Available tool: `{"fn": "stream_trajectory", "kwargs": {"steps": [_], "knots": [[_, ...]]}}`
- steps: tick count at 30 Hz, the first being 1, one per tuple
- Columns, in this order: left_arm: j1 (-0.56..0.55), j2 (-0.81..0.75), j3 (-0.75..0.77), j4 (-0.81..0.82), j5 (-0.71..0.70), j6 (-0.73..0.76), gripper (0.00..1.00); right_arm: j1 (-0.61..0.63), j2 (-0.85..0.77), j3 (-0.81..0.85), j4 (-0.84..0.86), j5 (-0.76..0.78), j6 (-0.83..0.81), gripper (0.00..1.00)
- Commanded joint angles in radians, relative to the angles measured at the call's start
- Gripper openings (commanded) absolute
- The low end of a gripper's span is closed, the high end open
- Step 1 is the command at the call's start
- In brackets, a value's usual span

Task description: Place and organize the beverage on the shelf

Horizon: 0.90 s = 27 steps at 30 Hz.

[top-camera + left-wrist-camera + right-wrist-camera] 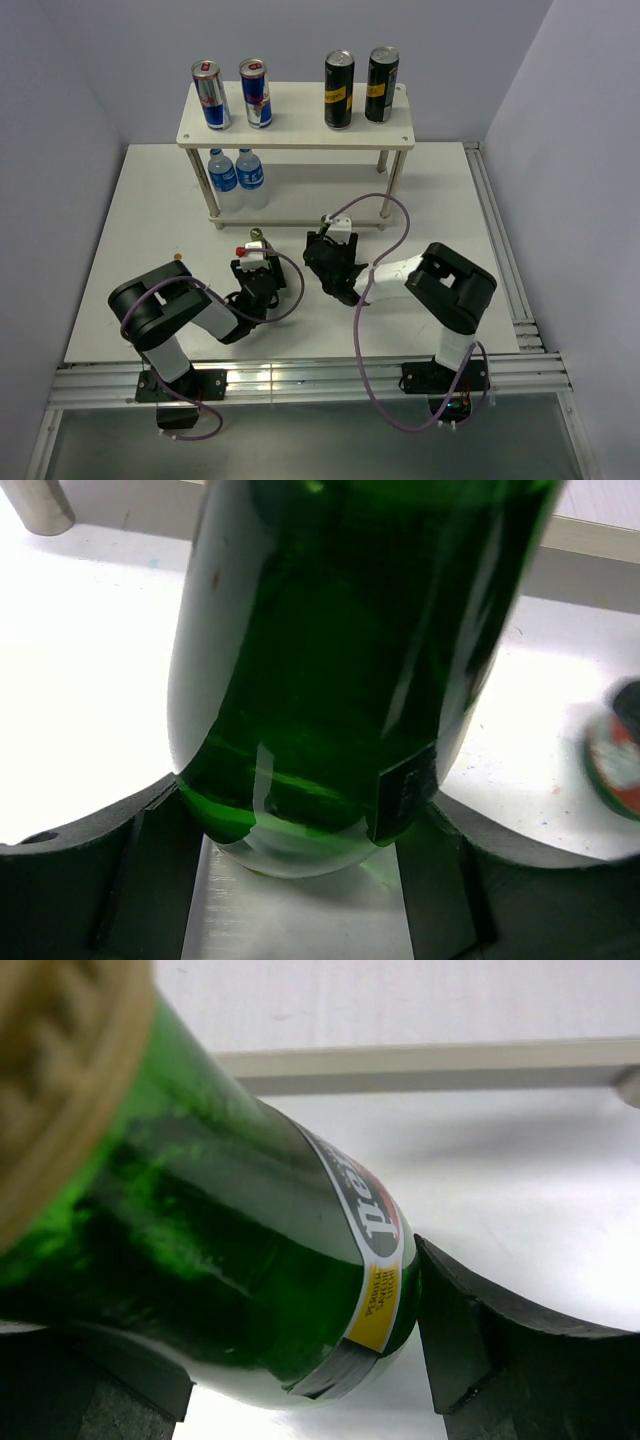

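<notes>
A green glass bottle point(340, 660) fills the left wrist view, standing between my left gripper point(305, 825) fingers point(90, 880), which press on both of its sides near the base. A second green bottle point(200, 1250) with a red, white and yellow label lies tilted across my right gripper point(290, 1360), touching both fingers point(490, 1350). From above, the left gripper point(258, 265) and right gripper point(335, 252) sit side by side in front of the shelf point(295, 128) and mostly hide the bottles. Two silver-and-blue cans point(210, 95) and two black cans point(339, 90) stand on the top board.
Two clear water bottles point(223, 172) with blue labels stand on the lower tier at the left. The blurred red-and-white round thing point(615, 750) right of the left gripper's bottle is the bottle held in the right gripper. Grey walls close in on both sides, and the shelf legs point(385, 190) stand just beyond the grippers.
</notes>
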Motion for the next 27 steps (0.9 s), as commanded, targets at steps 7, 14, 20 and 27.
{"fn": "stream_trajectory", "kwargs": {"steps": [7,14,20,27], "knots": [[0.002,0.017,-0.01,0.068,-0.023,-0.034,0.0,0.004,-0.217,0.037,-0.026,0.179,-0.093,0.0],[0.003,0.014,-0.006,0.046,-0.019,-0.038,0.0,-0.06,-0.214,0.129,-0.023,0.164,-0.147,0.0],[0.003,0.011,-0.009,0.042,-0.015,-0.041,0.0,-0.141,-0.17,0.218,-0.01,0.113,-0.179,0.0],[0.0,0.023,-0.006,0.045,-0.004,-0.046,0.0,-0.232,-0.086,0.3,-0.01,0.057,-0.173,0.0]]}}
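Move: The right hand already grips a green bottle; its destination seems to be the right end of the lower shelf, about 15 cm ahead, 9 cm to the right and 2 cm below. The shelf's front right post stands some 8 cm ahead and 13 cm right; the nearer water bottle is about 14 cm ahead and 19 cm left. From the left hand, holding the other green bottle, that shelf end is roughly 19 cm ahead and 24 cm right. Upward first, after a small slip to the right, the right hand raises its green bottle, then sweeps forward and right towards the right end of the lower shelf while still climbing, about 10 cm up and 8 cm forward in all. The wrist swings some 10 degrees clockwise and the fingers tip up a little, keeping their grip. The left hand stays put, still holding its bottle. ##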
